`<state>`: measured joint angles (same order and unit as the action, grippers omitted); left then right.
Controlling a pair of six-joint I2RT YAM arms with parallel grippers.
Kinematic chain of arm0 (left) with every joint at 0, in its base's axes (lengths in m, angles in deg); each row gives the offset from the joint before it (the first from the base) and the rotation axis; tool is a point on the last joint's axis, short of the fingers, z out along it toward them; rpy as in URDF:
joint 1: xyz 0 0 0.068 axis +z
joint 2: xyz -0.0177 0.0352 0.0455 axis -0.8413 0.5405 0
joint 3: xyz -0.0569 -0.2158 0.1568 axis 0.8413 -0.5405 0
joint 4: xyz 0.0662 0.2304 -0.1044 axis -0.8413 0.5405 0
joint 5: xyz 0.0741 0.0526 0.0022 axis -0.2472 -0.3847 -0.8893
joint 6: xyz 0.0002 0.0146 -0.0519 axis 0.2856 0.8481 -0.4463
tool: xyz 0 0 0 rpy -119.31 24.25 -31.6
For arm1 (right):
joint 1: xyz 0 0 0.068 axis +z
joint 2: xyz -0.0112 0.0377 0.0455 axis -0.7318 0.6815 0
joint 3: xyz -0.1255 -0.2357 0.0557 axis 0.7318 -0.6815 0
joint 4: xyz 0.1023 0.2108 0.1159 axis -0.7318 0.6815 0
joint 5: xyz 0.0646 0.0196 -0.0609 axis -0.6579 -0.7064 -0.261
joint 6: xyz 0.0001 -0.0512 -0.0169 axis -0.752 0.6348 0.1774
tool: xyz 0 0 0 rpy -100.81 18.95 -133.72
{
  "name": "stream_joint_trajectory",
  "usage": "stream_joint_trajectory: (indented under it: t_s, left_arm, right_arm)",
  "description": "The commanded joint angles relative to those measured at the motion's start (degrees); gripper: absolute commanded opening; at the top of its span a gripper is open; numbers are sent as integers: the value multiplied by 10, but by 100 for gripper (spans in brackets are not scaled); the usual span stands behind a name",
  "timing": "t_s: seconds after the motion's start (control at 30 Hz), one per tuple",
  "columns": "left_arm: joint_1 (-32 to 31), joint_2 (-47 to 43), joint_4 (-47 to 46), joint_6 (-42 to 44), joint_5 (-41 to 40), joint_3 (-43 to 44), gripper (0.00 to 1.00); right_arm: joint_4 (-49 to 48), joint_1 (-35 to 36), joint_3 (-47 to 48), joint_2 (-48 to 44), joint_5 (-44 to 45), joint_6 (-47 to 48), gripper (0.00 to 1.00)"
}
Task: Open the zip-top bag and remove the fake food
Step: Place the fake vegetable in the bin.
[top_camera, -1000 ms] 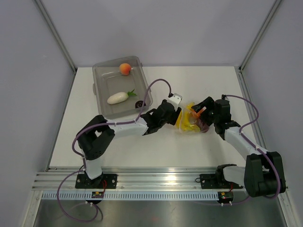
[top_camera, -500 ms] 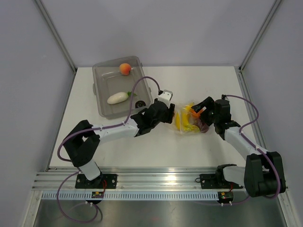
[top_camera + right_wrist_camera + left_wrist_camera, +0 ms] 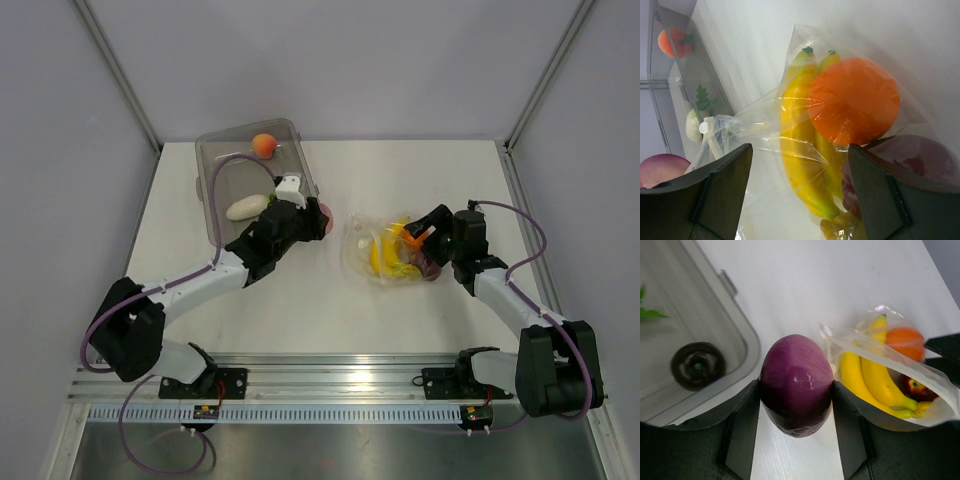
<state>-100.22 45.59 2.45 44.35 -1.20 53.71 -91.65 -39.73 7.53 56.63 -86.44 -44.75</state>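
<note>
The clear zip-top bag [image 3: 372,252] lies right of centre, its mouth facing left. Inside it are a yellow banana bunch [image 3: 795,150], an orange [image 3: 855,100] and a dark red apple [image 3: 914,387]. My right gripper [image 3: 425,238] stands open, its fingers straddling the bag's right end. My left gripper [image 3: 312,218] hovers between the bag and the tub, shut on a purple, egg-shaped piece of fake food [image 3: 796,382]. That piece is outside the bag and above the table.
A rigid clear-grey tub [image 3: 205,200] sits at the back left, just left of my left gripper. It holds a peach [image 3: 263,144], a white radish [image 3: 246,207] and a dark round piece [image 3: 696,365]. Grey walls enclose the table.
My left arm has swung left from the bag's mouth towards the tub, carrying the purple piece. The bag's mouth now lies spread open. The right arm has not moved.
</note>
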Motion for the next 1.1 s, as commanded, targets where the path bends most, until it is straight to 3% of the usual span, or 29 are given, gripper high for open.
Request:
stream_joint_trajectory:
  t_s: [0.0, 0.17, 0.43, 0.83, 1.07]
  left_arm:
    - [54, -37, -63, -34, 21, -32, 48]
    - [107, -67, -95, -57, -11, -81, 46]
    - [138, -120, -155, -70, -73, -137, 48]
    - [179, -105, -131, -95, -90, -132, 47]
    - [189, -60, -66, -117, -107, -88, 46]
  right_arm:
    - [-7, -3, 10, -6, -5, 6, 84]
    - [-7, -3, 10, -4, -7, 6, 84]
    - [-7, -4, 8, -7, -4, 6, 84]
    - [-8, -4, -4, -27, 17, 3, 84]
    - [-8, -3, -3, -29, 12, 3, 84]
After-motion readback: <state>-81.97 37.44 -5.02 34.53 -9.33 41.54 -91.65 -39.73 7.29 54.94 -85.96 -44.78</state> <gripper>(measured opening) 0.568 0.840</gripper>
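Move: The left hand already holds the purple vegetable, just off the bin's right wall. The bin's middle lies about 19 cm to its left, 14 cm ahead and 13 cm lower. Inside it, the dark round piece is about 8 cm left and 6 cm ahead, the white radish about 22 cm left and 10 cm ahead. The bag lies about 17 cm to the right and 3 cm back. From the right hand, the bin's middle is some 43 cm left and 16 cm ahead. Still pinching the purple vegetable between its two finger pads, the left hand carries it some 15 cm left and about 5 cm forward, over the bin's near right side at almost constant height. It goes quickly at first, then eases off, while the wrist swings about 30 degrees counter-clockwise; the fingers don't open. ##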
